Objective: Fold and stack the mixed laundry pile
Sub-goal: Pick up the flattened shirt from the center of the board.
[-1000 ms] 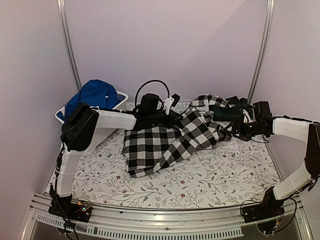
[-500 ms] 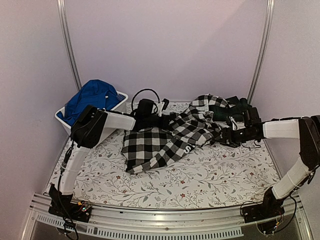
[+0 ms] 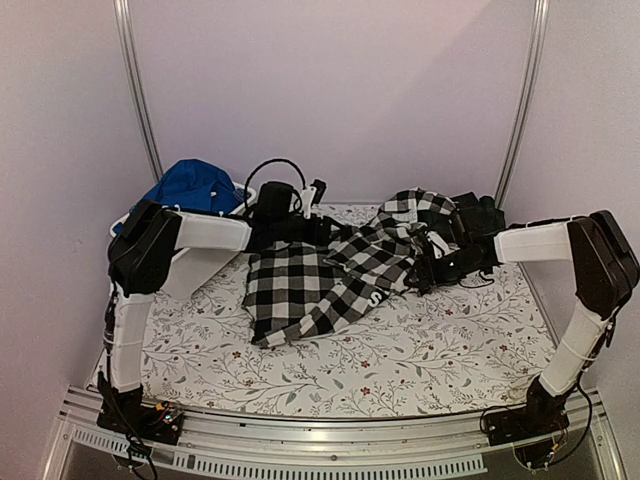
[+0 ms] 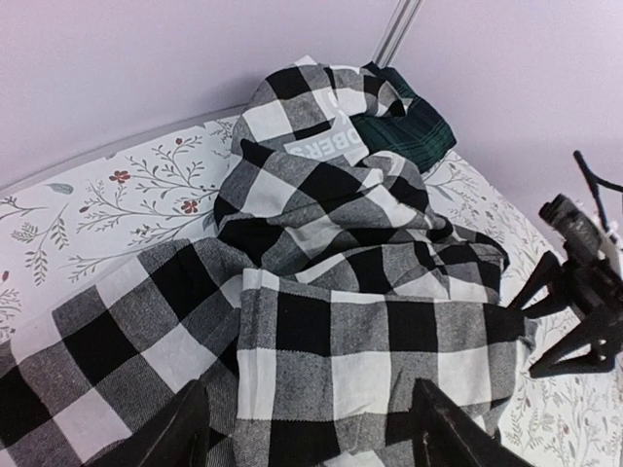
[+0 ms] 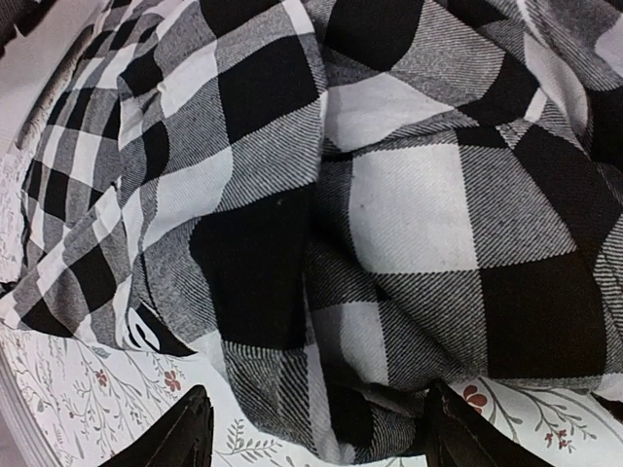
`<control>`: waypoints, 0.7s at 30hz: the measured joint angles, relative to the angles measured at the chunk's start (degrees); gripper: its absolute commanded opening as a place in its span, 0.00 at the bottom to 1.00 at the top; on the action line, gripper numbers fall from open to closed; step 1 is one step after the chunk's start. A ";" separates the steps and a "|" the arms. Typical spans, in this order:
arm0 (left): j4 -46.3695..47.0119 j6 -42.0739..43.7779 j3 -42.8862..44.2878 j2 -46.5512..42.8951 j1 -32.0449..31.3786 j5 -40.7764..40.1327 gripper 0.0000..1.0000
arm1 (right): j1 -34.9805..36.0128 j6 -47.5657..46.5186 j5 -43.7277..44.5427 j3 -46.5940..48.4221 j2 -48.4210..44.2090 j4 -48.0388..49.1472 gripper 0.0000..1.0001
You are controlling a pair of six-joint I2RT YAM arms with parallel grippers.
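Observation:
A black-and-white checked shirt [image 3: 310,290] lies crumpled and half spread across the middle of the floral sheet. Behind it, at the far right, a dark green tartan garment [image 4: 404,131] peeks out. A bright blue garment [image 3: 190,185] is heaped in the white tub at the far left. My left gripper [image 3: 325,228] hovers open over the shirt's upper left part; in the left wrist view [image 4: 311,438] its fingers stand wide over flat checked cloth. My right gripper [image 3: 422,272] is open at the shirt's right edge, with a bunched fold of the hem [image 5: 321,389] lying between its spread fingers [image 5: 185,433].
The white tub [image 3: 125,228] stands at the far left corner against the wall. Aluminium posts [image 3: 135,90] rise at both back corners. Bare floral sheet [image 3: 400,350] stretches along the near half of the table. A black cable loops over the left wrist.
My left gripper has opened and let the shirt go, then drawn back to the left. The shirt has settled lower and flatter. My right arm has slid left, up to the shirt's edge.

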 measured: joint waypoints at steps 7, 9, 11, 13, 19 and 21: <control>0.90 0.28 -5.77 -5.64 0.15 -1.62 0.71 | 3.15 -2.01 7.89 2.95 3.06 -4.00 0.43; 0.74 0.42 -8.98 -7.69 0.17 -2.43 0.71 | 3.17 -1.90 8.92 2.95 2.80 -5.29 0.32; 0.96 0.52 -11.61 -9.53 0.22 -3.32 0.71 | 3.17 -1.62 9.55 2.91 1.86 -6.67 0.25; 0.83 0.72 -14.01 -11.54 0.22 -4.24 0.71 | 3.17 -1.53 10.49 2.89 -0.04 -8.02 0.20; 0.74 1.75 -18.21 -16.83 0.28 -6.40 0.72 | 3.17 -0.52 10.58 3.17 -5.62 -12.00 0.13; 0.76 2.16 -19.87 -18.62 0.28 -7.23 0.73 | 3.17 -0.28 9.68 3.37 -6.88 -13.25 0.11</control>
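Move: The right hand's open fingers already straddle the right end of the flattened checked shirt, which lies about 2 cm below its hand point, with no offset ahead or sideways. The folded green shirt lies some 16 cm ahead and 8 cm to the right of this hand; the white print is roughly 7 cm left and 2 cm back. From the left hand, the shirt's right end is about 14 cm right, 11 cm back and 9 cm below. Right fingers dip, pinch the shirt's right end and rise about 5 cm; the open left hand retreats leftward. ##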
